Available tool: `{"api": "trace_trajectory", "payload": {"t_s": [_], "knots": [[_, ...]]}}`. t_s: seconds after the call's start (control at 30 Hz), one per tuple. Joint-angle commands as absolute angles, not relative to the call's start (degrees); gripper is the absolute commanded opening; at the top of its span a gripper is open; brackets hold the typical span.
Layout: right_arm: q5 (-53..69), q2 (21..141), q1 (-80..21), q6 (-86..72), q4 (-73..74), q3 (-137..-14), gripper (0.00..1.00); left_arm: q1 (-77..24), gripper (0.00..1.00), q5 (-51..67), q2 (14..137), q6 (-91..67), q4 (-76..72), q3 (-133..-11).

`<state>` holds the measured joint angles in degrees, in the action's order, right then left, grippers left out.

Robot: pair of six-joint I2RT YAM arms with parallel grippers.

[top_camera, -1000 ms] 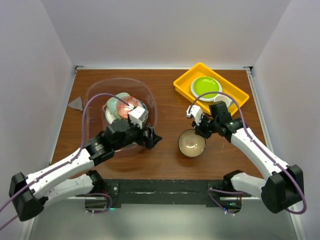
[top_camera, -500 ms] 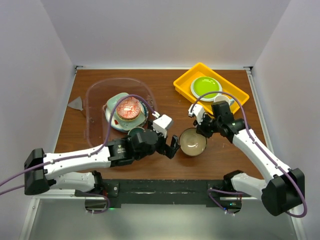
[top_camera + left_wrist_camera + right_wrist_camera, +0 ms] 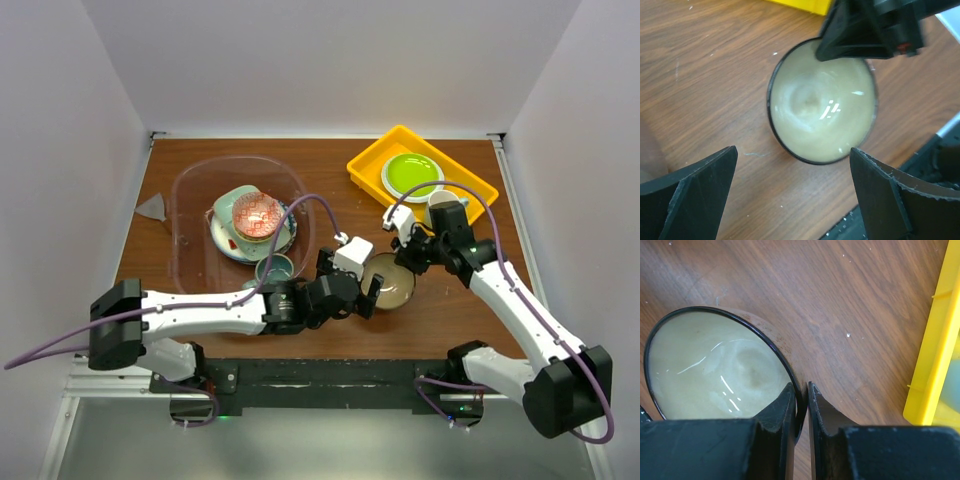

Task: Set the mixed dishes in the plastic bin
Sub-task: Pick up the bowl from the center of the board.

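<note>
A cream-glazed bowl with a dark rim is held up right of centre above the table. My right gripper is shut on its far rim; in the right wrist view the fingers pinch the rim of the bowl. My left gripper stands open just left of that bowl; its wrist view has the bowl ahead of the wide-apart fingertips, nothing between them. The plastic bin at the left holds a patterned plate, a pale mint dish, a red patterned bowl and a teal mug.
A yellow tray at the back right holds a lime-green plate and a small white cup; its edge lies close behind my right gripper. A small grey wedge lies left of the bin. White walls enclose three sides.
My left arm has swung out of the bin and rightward to the cream bowl, staying open. The right gripper has kept its hold on the bowl's rim, shifting it slightly.
</note>
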<state>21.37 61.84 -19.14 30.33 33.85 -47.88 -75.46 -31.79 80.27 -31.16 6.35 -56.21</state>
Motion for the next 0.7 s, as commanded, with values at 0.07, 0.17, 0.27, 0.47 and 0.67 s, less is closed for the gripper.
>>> {"api": "trace_trajectory", "payload": {"t_s": [0.07,0.17,0.27,0.47,0.67], "knots": [[26.63,59.33,-18.46,28.21,30.32,-50.8,0.0,-75.76,0.95,-42.09,85.16,-34.27,4.13,-60.64],[26.98,58.89,-18.11,28.21,30.41,-50.8,0.0,-75.76,0.86,-44.82,88.5,-34.19,5.01,-62.49],[27.77,58.62,-18.02,28.3,30.41,-50.8,0.0,-75.76,0.77,-45.96,91.75,-33.93,5.45,-64.07],[28.65,58.36,-17.84,28.47,30.67,-50.8,0.0,-75.59,0.37,-48.87,97.03,-34.36,9.4,-67.58],[30.4,57.48,-17.75,29.18,31.02,-50.71,0.0,-75.41,0.0,-50.45,97.74,-34.28,11.6,-68.73]]}}
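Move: The bowl, which my right hand still holds by its rim, has its middle about 4 cm ahead of my open left hand, 6 cm to its right and 6 cm lower; from my right hand it is roughly 5 cm left, 3 cm back and 3 cm down. From my left hand, the teal cup in the plastic bin lies some 17 cm left and 3 cm ahead; the yellow tray's middle is about 20 cm ahead and 13 cm right, both some 12 cm lower. I bring my left hand forward and down, about 5 cm each way, to the bowl's free left rim, swinging it some 15 degrees counter-clockwise with its left side rising a little. On the way its wide-open fingers close, and they pinch the rim with one finger inside the bowl and one outside. My right hand keeps its grip on the rim across from it, nearly still. ##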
